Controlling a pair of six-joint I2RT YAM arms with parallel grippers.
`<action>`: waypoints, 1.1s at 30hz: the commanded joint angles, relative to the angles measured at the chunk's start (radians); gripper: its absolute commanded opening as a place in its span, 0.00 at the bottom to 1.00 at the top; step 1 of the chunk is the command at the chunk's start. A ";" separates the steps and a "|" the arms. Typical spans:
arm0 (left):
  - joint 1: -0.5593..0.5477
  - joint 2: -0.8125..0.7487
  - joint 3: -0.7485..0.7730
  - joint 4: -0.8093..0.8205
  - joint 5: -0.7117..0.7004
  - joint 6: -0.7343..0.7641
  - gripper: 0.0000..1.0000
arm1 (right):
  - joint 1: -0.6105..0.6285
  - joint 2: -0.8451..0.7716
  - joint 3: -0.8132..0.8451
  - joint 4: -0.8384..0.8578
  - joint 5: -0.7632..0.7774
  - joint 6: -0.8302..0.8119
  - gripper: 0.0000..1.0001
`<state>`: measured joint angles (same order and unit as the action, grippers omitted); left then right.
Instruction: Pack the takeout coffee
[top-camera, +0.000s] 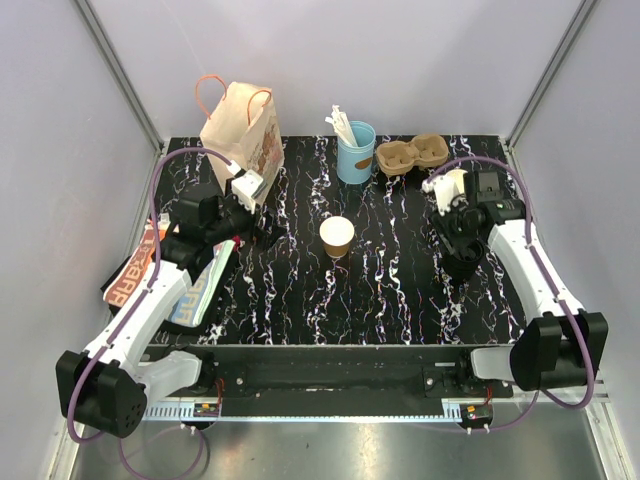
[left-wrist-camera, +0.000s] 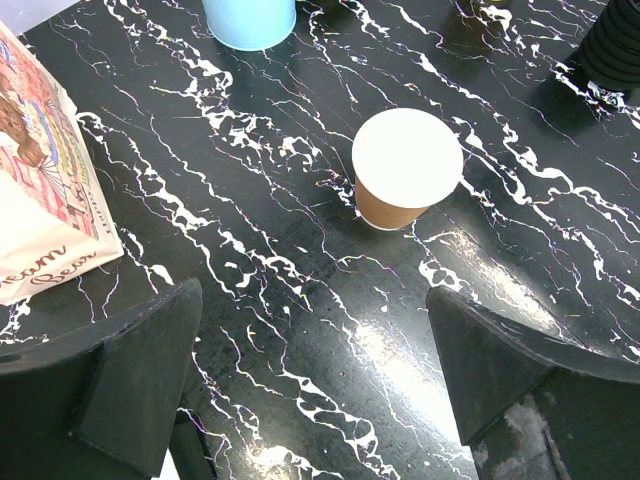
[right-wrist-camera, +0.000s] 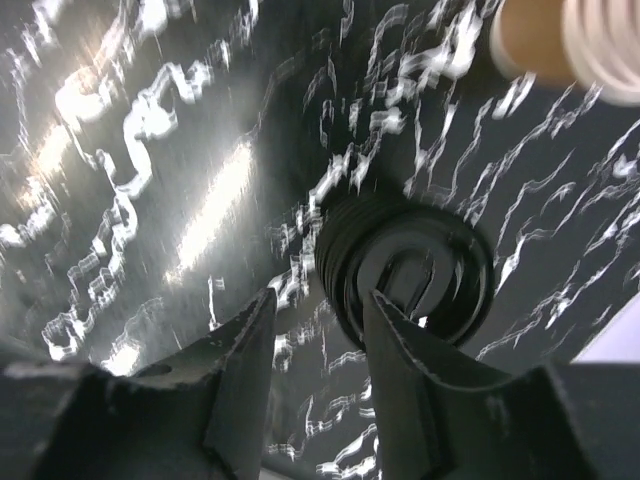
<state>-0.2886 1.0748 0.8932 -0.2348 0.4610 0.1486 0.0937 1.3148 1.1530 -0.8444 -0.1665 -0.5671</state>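
Note:
The takeout coffee cup (top-camera: 337, 237) is a small tan paper cup standing upright mid-table, its open top showing a pale inside (left-wrist-camera: 407, 165). My left gripper (top-camera: 258, 226) hovers open to the cup's left, nothing between its fingers (left-wrist-camera: 310, 296). A stack of black lids (top-camera: 462, 264) stands at the right. My right gripper (top-camera: 461, 243) hangs just over it. In the blurred right wrist view the jaws (right-wrist-camera: 318, 297) stand apart. One finger overlaps the top lid (right-wrist-camera: 420, 270), the other is off to the stack's side.
A brown paper bag (top-camera: 243, 130) with handles stands at back left, near my left arm. A light-blue cup of white sticks (top-camera: 355, 150) and a pulp cup carrier (top-camera: 412, 153) sit at the back. Stacked tan cups (right-wrist-camera: 545, 40) stand by the lids. Printed packets (top-camera: 150, 270) lie at the left edge.

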 joint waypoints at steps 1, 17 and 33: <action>0.005 -0.010 0.010 0.035 0.027 -0.001 0.99 | -0.052 -0.035 -0.024 -0.045 -0.011 -0.119 0.45; 0.005 -0.006 0.010 0.035 0.027 0.000 0.99 | -0.132 0.063 -0.076 -0.044 -0.059 -0.175 0.47; 0.003 -0.004 0.010 0.034 0.028 -0.001 0.99 | -0.134 0.133 -0.088 -0.007 -0.079 -0.172 0.48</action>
<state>-0.2886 1.0752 0.8932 -0.2379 0.4644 0.1486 -0.0364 1.4273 1.0725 -0.8841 -0.2302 -0.7254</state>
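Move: About 5 cm to the right of the right hand, 2 cm ahead and 9 cm below stands the stack of black lids. The cup stack is some 15 cm ahead of that hand and 3 cm right, 8 cm below; the single cup stands about 26 cm to its left and 6 cm ahead, 10 cm down. From the left hand, the lids are roughly 43 cm right, 2 cm ahead and 15 cm below. Easing to the right and slightly back, then sinking about 6 cm in all, the right hand closes in on the back-left rim of the black lid stack while its fingers tip some 10 degrees further down. The half-open fingers keep their gap and come to straddle the rim, the farther one over the inside of the top lid, the other outside; contact can't be made out. ##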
